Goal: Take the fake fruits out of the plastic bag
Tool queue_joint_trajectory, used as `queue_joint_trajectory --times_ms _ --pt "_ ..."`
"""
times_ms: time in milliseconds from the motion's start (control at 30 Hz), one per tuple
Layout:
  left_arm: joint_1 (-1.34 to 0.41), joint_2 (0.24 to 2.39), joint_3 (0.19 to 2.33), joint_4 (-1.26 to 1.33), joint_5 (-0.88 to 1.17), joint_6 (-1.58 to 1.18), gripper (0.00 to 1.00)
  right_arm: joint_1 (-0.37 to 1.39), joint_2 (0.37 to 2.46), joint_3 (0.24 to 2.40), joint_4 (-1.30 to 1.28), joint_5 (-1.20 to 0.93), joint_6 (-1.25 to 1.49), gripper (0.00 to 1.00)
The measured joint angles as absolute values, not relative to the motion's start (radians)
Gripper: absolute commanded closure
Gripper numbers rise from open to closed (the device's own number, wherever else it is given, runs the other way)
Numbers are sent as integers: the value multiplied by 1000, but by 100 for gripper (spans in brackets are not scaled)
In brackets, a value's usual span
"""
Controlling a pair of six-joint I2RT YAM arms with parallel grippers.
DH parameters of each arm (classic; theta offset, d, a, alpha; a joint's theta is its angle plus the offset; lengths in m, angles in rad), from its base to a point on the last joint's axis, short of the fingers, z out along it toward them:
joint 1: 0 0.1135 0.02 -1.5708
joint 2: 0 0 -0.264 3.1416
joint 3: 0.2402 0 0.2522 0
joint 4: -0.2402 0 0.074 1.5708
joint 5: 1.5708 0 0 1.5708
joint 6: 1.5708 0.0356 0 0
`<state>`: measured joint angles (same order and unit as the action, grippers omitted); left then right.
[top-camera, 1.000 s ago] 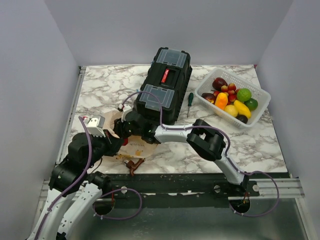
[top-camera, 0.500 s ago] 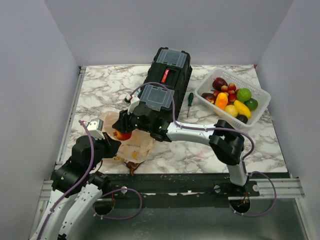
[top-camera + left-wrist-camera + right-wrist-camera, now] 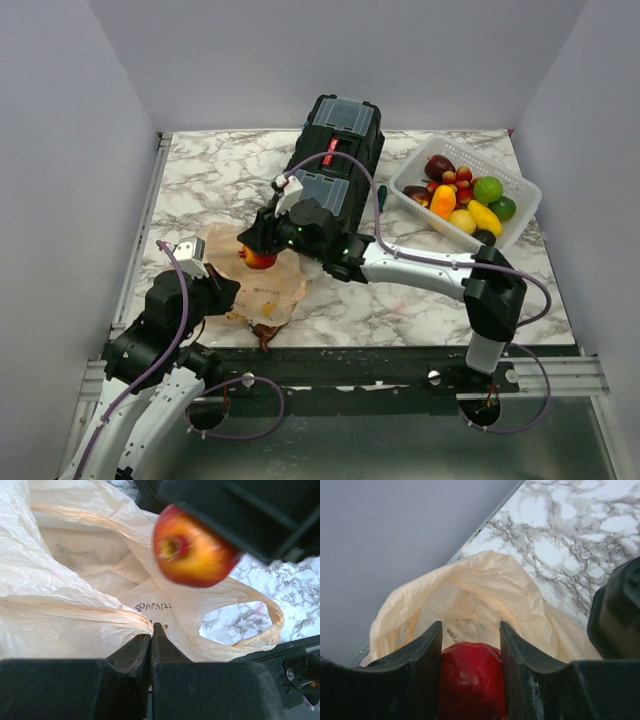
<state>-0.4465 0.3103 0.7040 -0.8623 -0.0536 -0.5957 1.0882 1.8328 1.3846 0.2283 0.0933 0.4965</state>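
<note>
The beige plastic bag [image 3: 262, 288] lies crumpled at the table's near left, its mouth gaping in the left wrist view [image 3: 90, 575] and in the right wrist view [image 3: 470, 595]. My left gripper [image 3: 151, 630] is shut on a gathered fold of the bag near its front edge [image 3: 205, 290]. My right gripper [image 3: 258, 250] is shut on a red-and-yellow fake fruit [image 3: 260, 259], held just above the bag's mouth. That fruit [image 3: 470, 680] fills the gap between the right fingers and hangs over the bag [image 3: 192, 547] in the left wrist view.
A black toolbox [image 3: 330, 170] stands just behind the right gripper. A white lattice basket [image 3: 525, 220] at the back right holds several fake fruits [image 3: 470, 200]. A green-handled screwdriver [image 3: 380, 203] lies between toolbox and basket. A small brown object [image 3: 268, 330] lies at the front edge.
My right gripper has drawn up and back out of the bag with the red-and-yellow fruit, toward the toolbox. The left gripper has kept its hold on the bag.
</note>
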Motion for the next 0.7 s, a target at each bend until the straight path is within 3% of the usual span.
queue_joint_trajectory --times_ms 267,700 --pt "-447 310 704 -862 -54 -596 100 1012 1614 1290 196 159 476 99" --pt "-445 329 705 -816 -75 -572 100 665 1176 1042 44 300 430 99"
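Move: The white basket, where the held apple is going, lies roughly 50 cm to the right hand's right, 24 cm farther out and some 18 cm lower. In between, the black toolbox's middle is about 15 cm right, 21 cm ahead and 12 cm down; the green screwdriver lies some 29 cm right, 21 cm ahead, at table level. The plastic bag sits nearly straight below, some 16 cm down. From the left hand the basket is about 55 cm right, 35 cm ahead. Keeping its pinch on the apple, the right hand swings it away from the bag towards the basket: about 28 cm to the right with some 10 cm of rise, mostly early on, and 8 cm forward, speeding up as it carries the apple across the toolbox's near end. The hand turns about 35 degrees clockwise. The shut left fingers still hold the bag. ##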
